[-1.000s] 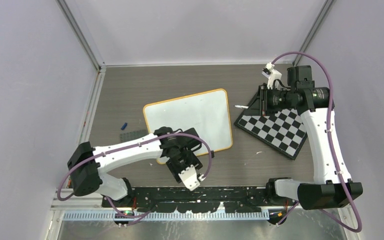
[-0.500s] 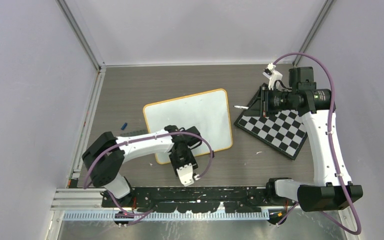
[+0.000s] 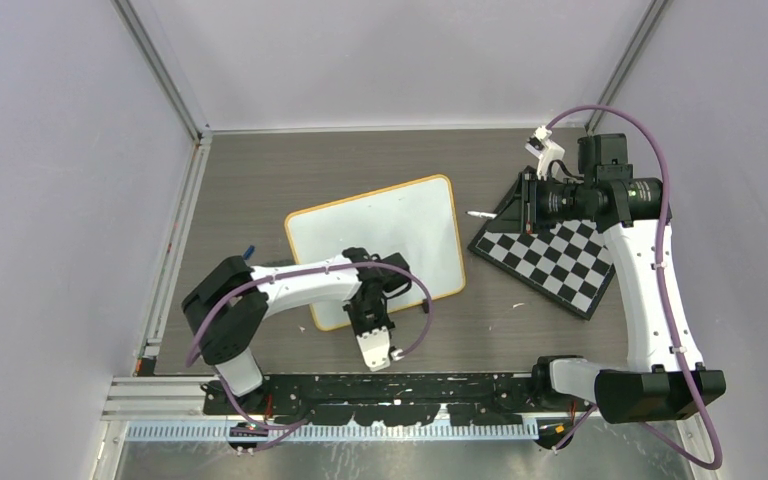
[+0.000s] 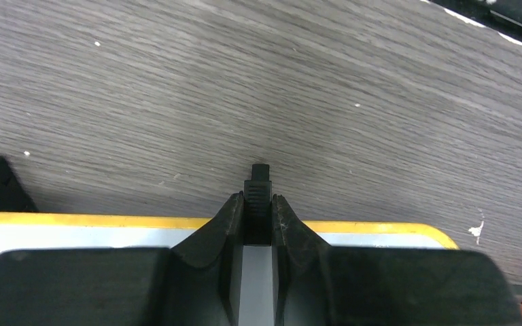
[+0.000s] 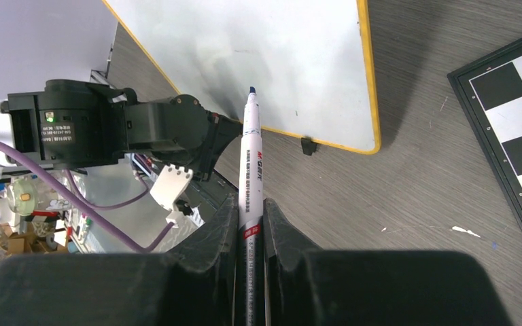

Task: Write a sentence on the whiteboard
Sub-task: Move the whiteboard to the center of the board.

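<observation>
The whiteboard (image 3: pixel 390 235), white with an orange-yellow frame, lies flat in the middle of the table, and its writing surface is blank. My left gripper (image 3: pixel 368 318) is at its near edge. In the left wrist view that left gripper (image 4: pixel 258 200) is shut on a black clip foot (image 4: pixel 258 178) that sticks out past the yellow frame (image 4: pixel 75 219). My right gripper (image 3: pixel 526 203) hovers to the right of the board. It is shut on a white marker (image 5: pixel 250 170), whose uncapped dark tip points toward the whiteboard (image 5: pixel 258 54).
A black-and-white checkered board (image 3: pixel 558 255) lies under the right arm, right of the whiteboard. A small blue piece (image 3: pixel 250 248) sits on the table at the left. A second black clip foot (image 5: pixel 306 145) shows at the whiteboard's near edge. Side walls enclose the table.
My left gripper has swung in over the whiteboard's near edge and shut on the black clip foot. The left arm's elbow moved right. The right arm and marker stayed still.
</observation>
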Robot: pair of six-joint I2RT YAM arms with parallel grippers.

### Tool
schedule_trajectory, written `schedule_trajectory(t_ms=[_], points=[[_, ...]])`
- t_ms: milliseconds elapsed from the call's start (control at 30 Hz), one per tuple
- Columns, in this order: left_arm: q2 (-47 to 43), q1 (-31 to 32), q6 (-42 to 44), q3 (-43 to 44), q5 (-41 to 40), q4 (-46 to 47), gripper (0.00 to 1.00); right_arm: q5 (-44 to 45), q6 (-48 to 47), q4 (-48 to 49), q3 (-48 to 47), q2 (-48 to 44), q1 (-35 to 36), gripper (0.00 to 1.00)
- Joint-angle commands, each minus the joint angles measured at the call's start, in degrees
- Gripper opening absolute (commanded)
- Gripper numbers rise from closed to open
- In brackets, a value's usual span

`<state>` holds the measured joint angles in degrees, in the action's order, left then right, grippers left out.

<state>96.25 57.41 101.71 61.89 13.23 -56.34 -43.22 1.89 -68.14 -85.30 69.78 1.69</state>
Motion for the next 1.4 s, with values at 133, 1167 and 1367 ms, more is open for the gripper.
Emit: schedule_trajectory(t_ms=[133,1167,1367], points=[[6.60,4.44,-6.67,11.77,1.96,0.84,0.00,-1.03,0.52,1.15,-0.82,0.13,-0.40,0.00],[18.30,14.88,-30.09,34.43,-2.88,-9.43,0.50,2.17,1.02,-0.66,-6.60,0.37,-5.69,0.00],[11.65,19.66,-39.20,34.71,-1.15,-11.89,0.69,4.09,0.29,-0.98,-11.42,2.01,-6.22,0.00]])
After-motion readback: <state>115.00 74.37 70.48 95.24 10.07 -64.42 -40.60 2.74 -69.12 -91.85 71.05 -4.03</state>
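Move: The left fingers are already shut on the black leg at the whiteboard's near edge, towards its left corner. The whiteboard's middle lies about 16 cm ahead and 4 cm to the right, about level; its second leg is some 15 cm right and 4 cm ahead, the grey grid plate about 23 cm left and 9 cm ahead. From the right hand, the whiteboard's middle is roughly 27 cm left, 9 cm ahead and 28 cm below. Rightward, the left hand drags the whiteboard by its pinched leg some 11 cm across the table towards the checkerboard side, its wrist turning gently counter-clockwise. It then opens, lets go of the leg and rises about 3 cm, backing off the edge towards the base. The right hand, still holding the marker, drifts about 3 cm right, plus a little forward and up. ##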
